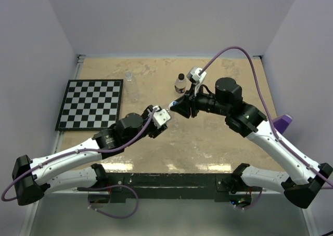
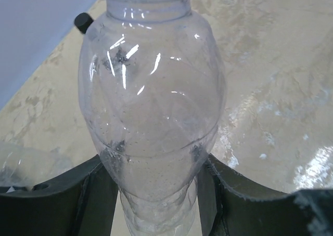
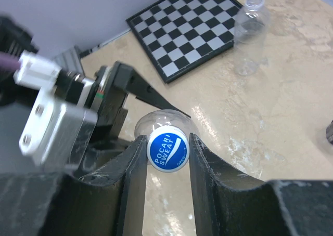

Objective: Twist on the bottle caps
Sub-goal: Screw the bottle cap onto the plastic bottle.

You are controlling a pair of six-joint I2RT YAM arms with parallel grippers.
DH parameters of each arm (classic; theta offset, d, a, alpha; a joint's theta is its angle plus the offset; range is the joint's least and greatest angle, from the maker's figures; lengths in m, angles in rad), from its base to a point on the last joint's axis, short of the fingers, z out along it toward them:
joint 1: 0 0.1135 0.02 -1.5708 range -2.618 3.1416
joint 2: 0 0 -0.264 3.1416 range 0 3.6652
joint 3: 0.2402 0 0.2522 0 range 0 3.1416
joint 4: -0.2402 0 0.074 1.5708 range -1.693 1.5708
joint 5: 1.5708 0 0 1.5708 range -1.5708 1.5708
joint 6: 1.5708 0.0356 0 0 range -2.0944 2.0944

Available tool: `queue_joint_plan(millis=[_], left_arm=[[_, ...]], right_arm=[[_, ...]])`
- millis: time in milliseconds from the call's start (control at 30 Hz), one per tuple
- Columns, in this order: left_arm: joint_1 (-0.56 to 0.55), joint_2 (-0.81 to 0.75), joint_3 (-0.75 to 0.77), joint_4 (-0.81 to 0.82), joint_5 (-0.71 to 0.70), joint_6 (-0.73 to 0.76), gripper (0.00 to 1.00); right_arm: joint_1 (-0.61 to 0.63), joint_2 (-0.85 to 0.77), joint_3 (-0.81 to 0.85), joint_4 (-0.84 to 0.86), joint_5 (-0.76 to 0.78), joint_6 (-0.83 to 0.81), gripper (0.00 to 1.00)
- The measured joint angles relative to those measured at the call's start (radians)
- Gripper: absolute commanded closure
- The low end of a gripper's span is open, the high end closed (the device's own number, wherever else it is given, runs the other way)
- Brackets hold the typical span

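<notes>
My left gripper point(image 2: 156, 169) is shut on the lower body of a clear bottle point(image 2: 151, 101), which points neck-first toward my right gripper. A blue cap point(image 3: 167, 147) with white lettering sits on that bottle's neck. My right gripper point(image 3: 167, 141) is shut on this cap, one finger on each side. In the top view the two grippers meet at the table's middle, the left gripper point(image 1: 164, 113) low and the right gripper point(image 1: 174, 105) just above it. Behind them stands a second bottle point(image 1: 180, 84) with a black cap on it. A third bottle point(image 1: 130, 85) stands uncapped by the chessboard.
A black-and-white chessboard point(image 1: 91, 103) lies at the left of the tan table point(image 1: 208, 147). A purple object point(image 1: 284, 122) sits at the right edge. White walls close in the back and both sides.
</notes>
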State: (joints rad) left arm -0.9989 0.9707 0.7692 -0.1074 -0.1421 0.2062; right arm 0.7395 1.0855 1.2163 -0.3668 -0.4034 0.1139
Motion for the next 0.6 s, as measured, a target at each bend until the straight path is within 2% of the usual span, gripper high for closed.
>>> queue_joint_plan(millis=[167, 200, 233, 300, 333, 400, 500, 600], left_arm=[[-0.099, 0.037, -0.034, 0.095, -0.297, -0.026, 1.00], [-0.117, 0.049, -0.037, 0.113, -0.348, -0.028, 1.00], [-0.130, 0.060, -0.039, 0.126, -0.386, -0.029, 1.00], [-0.144, 0.075, -0.040, 0.144, -0.421, -0.031, 1.00], [-0.147, 0.077, -0.040, 0.151, -0.423, -0.030, 1.00], [-0.140, 0.074, -0.040, 0.162, -0.402, -0.032, 1.00], [-0.090, 0.055, -0.041, 0.192, -0.285, -0.049, 1.00], [0.026, 0.023, -0.045, 0.216, -0.081, -0.084, 1.00]], right_arm=[[0.004, 0.003, -0.046, 0.076, 0.112, 0.153, 1.00], [0.005, -0.001, -0.056, 0.089, 0.127, 0.171, 0.94], [0.006, -0.007, -0.069, 0.104, 0.140, 0.188, 0.81], [0.006, -0.019, -0.088, 0.122, 0.154, 0.204, 0.63], [0.006, -0.027, -0.095, 0.130, 0.155, 0.205, 0.54], [0.006, -0.046, -0.106, 0.144, 0.154, 0.203, 0.43], [0.006, -0.110, -0.148, 0.155, 0.149, 0.167, 0.37], [0.006, -0.191, -0.190, 0.179, 0.125, 0.103, 0.36]])
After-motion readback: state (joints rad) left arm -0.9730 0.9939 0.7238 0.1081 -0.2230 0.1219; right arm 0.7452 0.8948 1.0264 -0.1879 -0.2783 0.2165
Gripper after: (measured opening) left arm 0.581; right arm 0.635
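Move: The blue cap is already between the right fingers, right at that hand point, on the neck of the plastic bottle the left fingers already hold; it sits about 5 cm ahead of the left hand point, 4 cm to its right and 10 cm above. From the right hand, the black-capped bottle stands some 18 cm ahead and 4 cm right, the other clear bottle about 16 cm ahead and 19 cm left, both roughly 18 to 20 cm lower. Carry both grippers on forward together about 2 cm, right fingers still pinching the cap and left keeping the bottle, turning the left some 15 degrees counter-clockwise and the right about 10 clockwise. Then open the right fingers off the cap and draw them back, rightward and up, while the left lifts the bottle about 2 cm and swings partly back clockwise. ##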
